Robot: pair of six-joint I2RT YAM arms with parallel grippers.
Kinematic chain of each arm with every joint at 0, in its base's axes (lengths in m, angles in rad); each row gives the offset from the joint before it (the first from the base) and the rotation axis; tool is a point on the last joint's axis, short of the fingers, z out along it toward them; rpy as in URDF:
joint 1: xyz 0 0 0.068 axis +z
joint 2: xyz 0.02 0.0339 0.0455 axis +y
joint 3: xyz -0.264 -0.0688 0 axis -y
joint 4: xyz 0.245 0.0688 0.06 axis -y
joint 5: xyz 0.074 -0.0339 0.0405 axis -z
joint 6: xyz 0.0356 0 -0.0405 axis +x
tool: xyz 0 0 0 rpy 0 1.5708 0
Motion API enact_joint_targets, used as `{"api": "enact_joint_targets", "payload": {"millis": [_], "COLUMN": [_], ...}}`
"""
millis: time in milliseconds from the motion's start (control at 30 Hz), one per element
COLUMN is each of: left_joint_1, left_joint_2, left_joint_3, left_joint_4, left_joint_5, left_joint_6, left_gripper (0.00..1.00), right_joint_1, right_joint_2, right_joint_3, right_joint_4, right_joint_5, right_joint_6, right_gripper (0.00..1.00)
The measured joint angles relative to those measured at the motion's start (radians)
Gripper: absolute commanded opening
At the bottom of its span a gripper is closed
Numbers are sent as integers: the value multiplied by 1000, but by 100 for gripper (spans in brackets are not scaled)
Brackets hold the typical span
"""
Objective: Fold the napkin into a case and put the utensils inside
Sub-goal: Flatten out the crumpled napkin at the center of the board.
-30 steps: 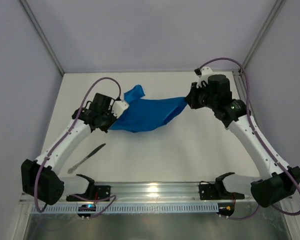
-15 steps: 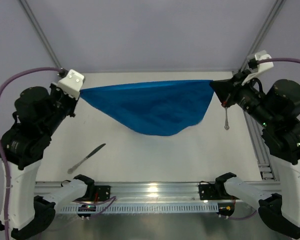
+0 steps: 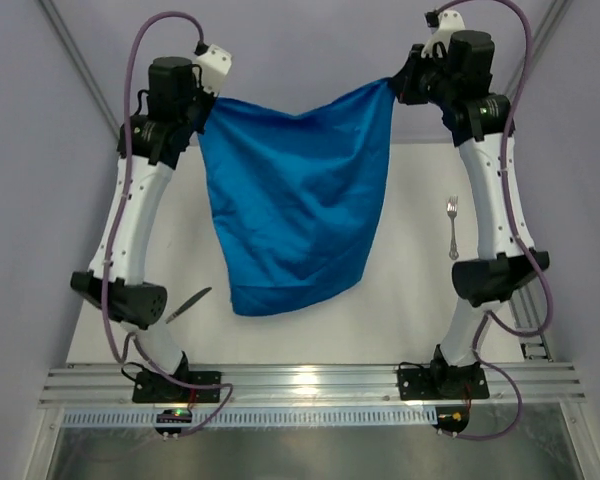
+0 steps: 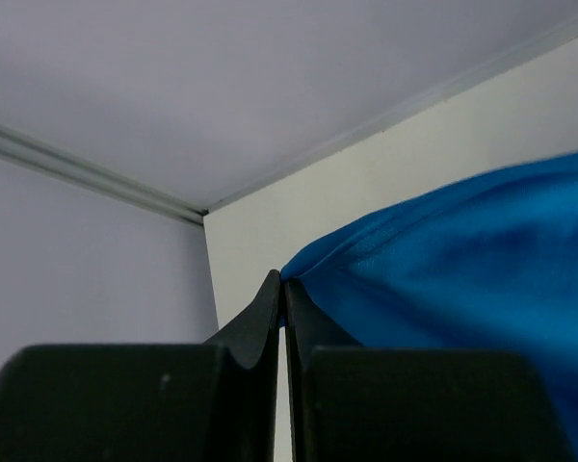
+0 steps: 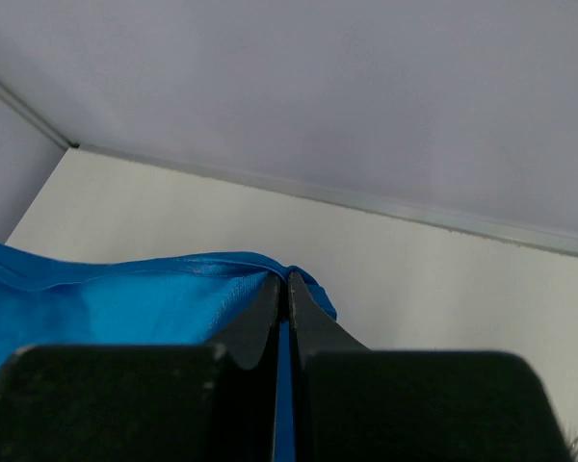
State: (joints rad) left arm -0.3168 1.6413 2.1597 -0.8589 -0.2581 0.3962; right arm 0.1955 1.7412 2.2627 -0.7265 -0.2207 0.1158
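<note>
The bright blue napkin [image 3: 295, 205] hangs unfolded between my two raised arms, its lower edge over the middle of the table. My left gripper [image 3: 202, 108] is shut on its upper left corner; the cloth shows at the fingertips in the left wrist view [image 4: 443, 260]. My right gripper [image 3: 394, 85] is shut on its upper right corner, seen in the right wrist view [image 5: 125, 308]. The silver fork [image 3: 452, 226] lies on the table at the right. The dark grey knife-like piece [image 3: 188, 304] lies at the front left, partly behind the left arm.
The white table [image 3: 410, 300] has walls at the back and sides. A metal rail [image 3: 310, 382] with both arm bases runs along the near edge.
Both arms have risen and swung toward the back, lifting the napkin from a stretched sagging span into a full hanging sheet. The fork and knife have not moved.
</note>
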Motion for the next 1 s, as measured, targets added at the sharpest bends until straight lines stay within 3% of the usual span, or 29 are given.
{"api": "enact_joint_targets", "payload": {"millis": [100,167,367,500,633,933,1000], "left_joint_1": [48,72,76,73,72,69,69], "left_joint_2": [189,254,244,182,54,-196,-235], "left_joint_3": [148,213,259,211,-8,-668,-802], "left_joint_4": [15,31,98,141,212,249,243], "left_joint_5": [-1,0,49,90,137,282,321], "left_joint_6": [-3,-4,-19,-19,-12,57,70], "left_gripper": [0,0,0,0,0,0,0], "right_joint_1": [-57,-88,-127,-133,-133,-124,-117], "right_joint_2": [208,253,212,111,-87,-563,-622], "right_joint_3": [189,204,193,142,-120,-1097,-1242], "right_joint_4": [4,21,73,98,155,261,248], "right_joint_5": [-6,-16,-52,-48,-43,-6,-3], "right_joint_6": [30,58,81,33,-17,2,26], "right_gripper": [4,4,4,4,4,4,4]}}
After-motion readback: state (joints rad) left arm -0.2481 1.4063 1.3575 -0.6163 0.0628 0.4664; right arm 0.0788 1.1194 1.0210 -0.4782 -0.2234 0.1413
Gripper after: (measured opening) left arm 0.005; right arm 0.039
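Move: Each hand holds an upper corner of the hanging napkin high over the board. The board's centre lies level with the left hand, about 22 cm right and 42 cm below, and from the right hand about 3 cm back, 16 cm left and 45 cm down. The knife is some 23 cm back and 10 cm left of the left hand; the fork about 3 cm ahead and 26 cm right of the right hand. Both hands, still pinching the corners, swing about 8 cm forward, then sweep back and down some 20 cm. ##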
